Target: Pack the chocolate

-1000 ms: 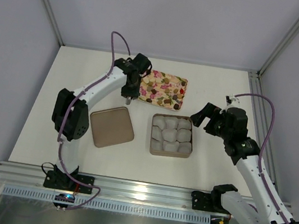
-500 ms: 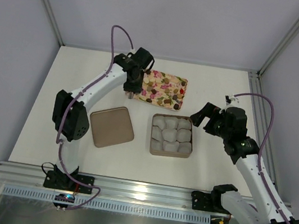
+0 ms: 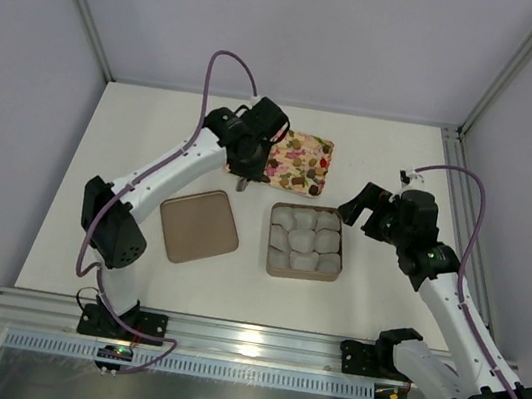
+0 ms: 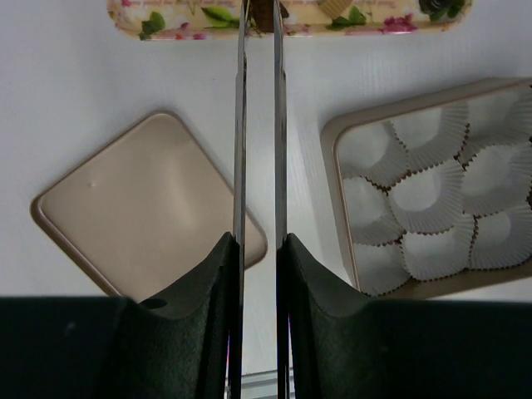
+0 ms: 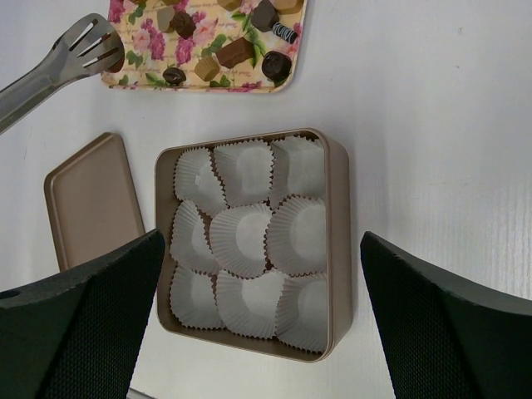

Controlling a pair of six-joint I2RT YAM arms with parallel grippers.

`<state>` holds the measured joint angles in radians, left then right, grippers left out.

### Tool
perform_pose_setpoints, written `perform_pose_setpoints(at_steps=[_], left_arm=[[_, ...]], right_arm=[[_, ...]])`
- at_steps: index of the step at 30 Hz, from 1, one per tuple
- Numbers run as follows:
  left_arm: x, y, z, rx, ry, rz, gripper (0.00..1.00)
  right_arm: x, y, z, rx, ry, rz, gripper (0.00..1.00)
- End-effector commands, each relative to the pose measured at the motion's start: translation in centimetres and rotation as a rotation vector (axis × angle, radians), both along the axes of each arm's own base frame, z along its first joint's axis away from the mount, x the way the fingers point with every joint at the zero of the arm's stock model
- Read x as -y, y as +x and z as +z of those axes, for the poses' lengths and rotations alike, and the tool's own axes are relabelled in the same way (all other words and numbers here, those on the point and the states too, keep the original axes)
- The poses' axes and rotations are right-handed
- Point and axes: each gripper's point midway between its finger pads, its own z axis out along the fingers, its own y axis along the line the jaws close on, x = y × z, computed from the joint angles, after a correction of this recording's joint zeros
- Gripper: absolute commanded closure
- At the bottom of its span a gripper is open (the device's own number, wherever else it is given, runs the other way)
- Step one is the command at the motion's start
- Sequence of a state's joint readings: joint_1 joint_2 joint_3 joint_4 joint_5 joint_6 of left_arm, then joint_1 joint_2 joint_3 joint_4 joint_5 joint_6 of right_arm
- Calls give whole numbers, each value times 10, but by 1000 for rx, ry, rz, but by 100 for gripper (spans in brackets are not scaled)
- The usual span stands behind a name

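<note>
Several pieces of chocolate (image 5: 235, 51), dark brown and tan, lie on a floral cream tray (image 3: 321, 148). My left gripper (image 3: 244, 161) is shut on a pair of metal tongs (image 4: 239, 125), which point at the tray's near edge. A small dark piece (image 4: 264, 10) shows between the tong tips. A tan tin box (image 3: 301, 272) lined with white paper cups (image 5: 241, 237) sits in front of the tray. My right gripper (image 5: 262, 241) hangs open above the box with nothing between its fingers.
The tin's tan lid (image 3: 199, 225) lies flat to the left of the box. Metal frame posts and a rail edge the white table at the back, the right and the near side.
My left arm has swung slightly right and risen, carrying the tongs higher. The right arm has not moved.
</note>
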<state>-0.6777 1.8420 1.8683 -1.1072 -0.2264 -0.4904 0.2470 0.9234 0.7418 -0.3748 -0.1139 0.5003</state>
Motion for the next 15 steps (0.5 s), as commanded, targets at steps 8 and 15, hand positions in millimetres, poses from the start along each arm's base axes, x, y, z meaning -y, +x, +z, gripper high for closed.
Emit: perform_pose_setpoints(at_steps=[8,15], left_arm=[[32,-71,24,17,-55,-139,80],[52,-102,15,-15,-69,-209,80]], right_arm=[[1,6,16,44,3,-18,0],[2,5,14,34,-2,-22,0]])
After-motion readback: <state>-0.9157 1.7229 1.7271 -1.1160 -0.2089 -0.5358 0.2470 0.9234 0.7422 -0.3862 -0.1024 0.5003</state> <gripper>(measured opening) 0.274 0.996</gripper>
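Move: The box's middle lies about 18 cm to the right of the left hand, 5 cm back and 17 cm below; the tongs in this hand already hold a chocolate. The flowered tray is some 17 cm ahead and 8 cm to the right, the brown lid about 11 cm to the left and 5 cm back. From the right hand the box's middle is roughly 6 cm left, 1 cm ahead and 15 cm below. The left hand, still gripping the tongs, sweeps 9 cm back and 5 cm right towards the box, turning clockwise. ##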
